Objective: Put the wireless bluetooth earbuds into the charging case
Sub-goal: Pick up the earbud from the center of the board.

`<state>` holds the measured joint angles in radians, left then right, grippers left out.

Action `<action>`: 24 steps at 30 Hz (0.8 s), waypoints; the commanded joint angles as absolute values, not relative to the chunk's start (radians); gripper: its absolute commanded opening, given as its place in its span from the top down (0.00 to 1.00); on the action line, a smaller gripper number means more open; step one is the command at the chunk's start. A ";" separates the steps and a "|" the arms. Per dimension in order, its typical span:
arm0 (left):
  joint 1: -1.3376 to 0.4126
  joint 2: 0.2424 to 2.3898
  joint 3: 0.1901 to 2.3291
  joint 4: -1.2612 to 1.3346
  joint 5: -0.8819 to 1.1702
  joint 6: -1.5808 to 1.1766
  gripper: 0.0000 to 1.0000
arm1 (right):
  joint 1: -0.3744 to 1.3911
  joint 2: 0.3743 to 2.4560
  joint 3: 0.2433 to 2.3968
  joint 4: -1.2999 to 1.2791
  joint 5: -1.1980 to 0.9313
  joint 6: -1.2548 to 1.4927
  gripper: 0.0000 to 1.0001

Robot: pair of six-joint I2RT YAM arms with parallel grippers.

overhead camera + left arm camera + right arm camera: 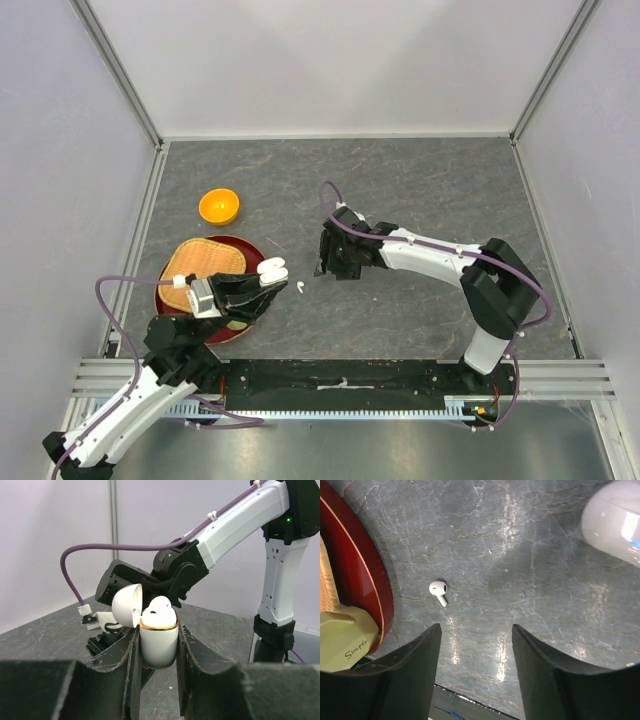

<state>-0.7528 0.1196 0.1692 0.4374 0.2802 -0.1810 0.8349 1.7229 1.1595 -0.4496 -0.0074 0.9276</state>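
Observation:
My left gripper (pixel 258 288) is shut on a white charging case (pixel 158 642) with a gold rim, held upright above the table. Its lid (pixel 126 605) is open, tipped to the left. A white earbud (pixel 161 606) sits in the case opening and sticks up above the rim. Another earbud (pixel 438 588) lies loose on the grey table; it also shows in the top view (pixel 300 287), just right of the case (pixel 272 268). My right gripper (pixel 476 630) is open and empty, hovering above the table a little right of the loose earbud (pixel 330 268).
A dark red plate (pixel 240 243) with a woven mat (pixel 205 265) lies under my left arm; its rim shows in the right wrist view (pixel 367 575). An orange bowl (pixel 219 206) stands behind it. White walls with metal rails enclose the table.

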 commanded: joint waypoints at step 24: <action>-0.753 0.012 0.201 0.344 0.199 -0.123 0.98 | 0.942 2.009 1.417 -0.428 0.044 0.922 0.53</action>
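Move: The earbud on the board lies about 7 cm to the right hand's left, level with it fore and aft, and some 6 cm below. Of the right hand's neighbours, the red plate's middle is roughly 25 cm farther left than the earbud, and the mug stands about 26 cm left of the hand and 7 cm back. From the left hand, high up with the charging case, the earbud is about 12 cm ahead, 4 cm right and 28 cm below. Leftward over the board, nearly level at first and then sinking more, the right hand travels about 7 cm left and some 3 cm down to bring its fingers over the earbud. Its fingers draw partly together but stay open around empty air, with only a slight counter-clockwise turn of the wrist. The left hand keeps its grip on the open case, easing about a centimetre left. ##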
